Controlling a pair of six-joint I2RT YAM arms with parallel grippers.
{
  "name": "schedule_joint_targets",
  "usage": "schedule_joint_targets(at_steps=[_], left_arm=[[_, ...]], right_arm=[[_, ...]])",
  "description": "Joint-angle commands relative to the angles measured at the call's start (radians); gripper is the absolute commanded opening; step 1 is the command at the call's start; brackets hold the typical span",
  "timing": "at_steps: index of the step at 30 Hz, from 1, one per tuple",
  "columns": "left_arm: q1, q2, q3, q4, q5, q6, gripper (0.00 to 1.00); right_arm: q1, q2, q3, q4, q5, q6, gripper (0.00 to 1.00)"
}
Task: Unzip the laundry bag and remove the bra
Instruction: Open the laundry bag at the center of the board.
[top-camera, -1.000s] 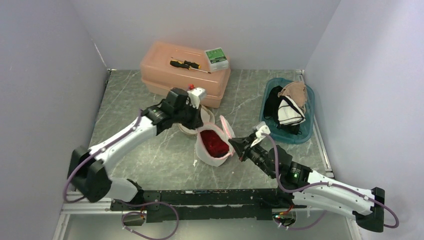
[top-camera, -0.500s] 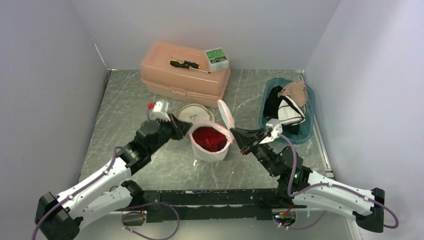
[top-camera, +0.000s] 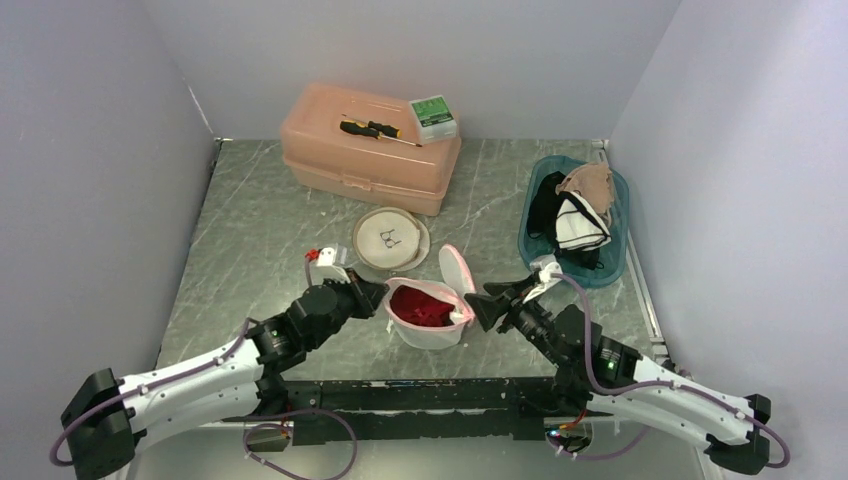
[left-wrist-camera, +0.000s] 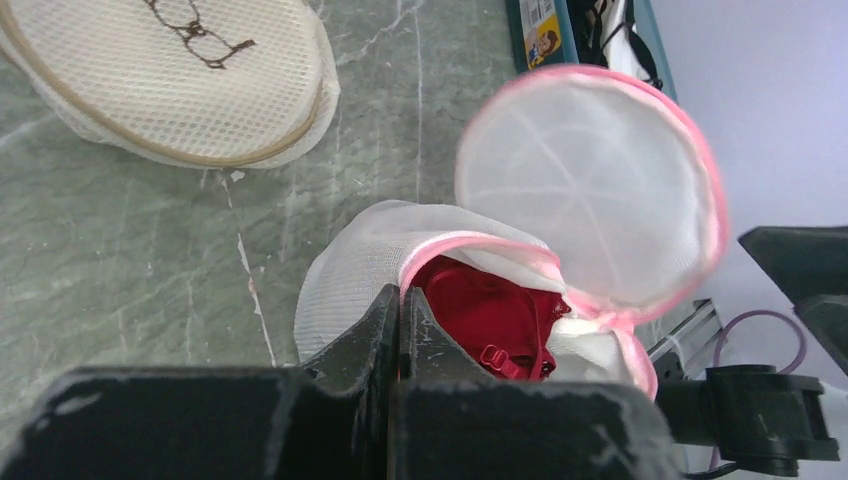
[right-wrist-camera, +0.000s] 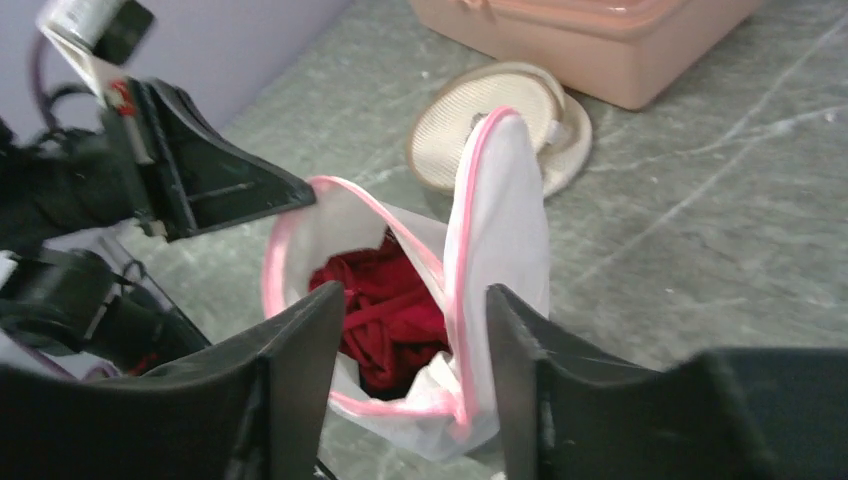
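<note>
The white laundry bag (top-camera: 432, 331) with pink trim stands unzipped, its round lid (top-camera: 457, 268) flipped up. The red bra (top-camera: 420, 305) lies inside, its strap clasp showing. My left gripper (top-camera: 379, 297) is shut on the bag's left rim; in the left wrist view the pink edge (left-wrist-camera: 440, 255) runs into the closed left gripper (left-wrist-camera: 400, 300). My right gripper (top-camera: 478, 306) is at the bag's right side, open. In the right wrist view the right gripper (right-wrist-camera: 415, 298) frames the bag's rim (right-wrist-camera: 455, 330) and the bra (right-wrist-camera: 375, 300), touching neither.
A cream round mesh bag (top-camera: 390, 238) lies flat just behind the laundry bag. A pink toolbox (top-camera: 370, 150) with a screwdriver and a green box on top stands at the back. A teal basket (top-camera: 617, 250) of clothes sits at the right.
Both arms have drawn back toward the near edge, bringing the bag with them. The right gripper has gone from shut to open, letting go of the bag's right rim.
</note>
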Motion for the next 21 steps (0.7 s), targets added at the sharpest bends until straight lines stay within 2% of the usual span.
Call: schedule_joint_targets(at_steps=[1,4,8,11,15,18,21], left_arm=[[-0.045,0.058,0.13,-0.038,-0.061,0.1,0.03],[-0.07,0.088,0.207,-0.102,-0.092,0.178,0.03],[-0.083,0.086,0.275,-0.176,-0.122,0.29,0.03],[-0.086,0.079,0.319,-0.26,-0.134,0.346,0.03],[-0.091,0.081,0.347,-0.324,-0.136,0.38,0.03],[-0.091,0.086,0.35,-0.362,-0.14,0.359,0.03],[-0.092,0.078,0.359,-0.434,-0.138,0.31,0.03]], right_arm=[[0.005,0.027,0.113,-0.253,0.034,0.117,0.64],[0.005,0.051,0.172,-0.333,0.06,0.173,0.77],[0.003,0.138,0.276,-0.409,0.109,0.21,0.83],[-0.018,0.286,0.411,-0.489,0.113,0.194,0.85],[-0.143,0.527,0.592,-0.545,-0.037,0.102,0.87],[-0.248,0.672,0.685,-0.532,-0.194,0.041,0.87],[-0.305,0.811,0.764,-0.54,-0.259,0.014,0.87]])
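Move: The dark red bra lies in the laundry bag some 10 cm to the right hand's left, about 1 cm farther out and 11 cm below. The bag's lid stands about 6 cm ahead of that hand, 4 cm left and 3 cm lower; the cream bag lies 15 cm ahead, 17 cm left and 17 cm down. From the left hand, already pinching the rim, the bra is about 7 cm right, 3 cm back and 6 cm down. Dipping about 1 cm and easing slightly right, the half-open right fingers spread wide beside the lid; the hand then swings about 7 cm forward, rising and edging left, its fingers tipping down some 20 degrees. The left hand keeps its pinch on the rim, shifts slightly right while lifting about 5 cm, then comes back left and settles a little, rolling its left side up. ##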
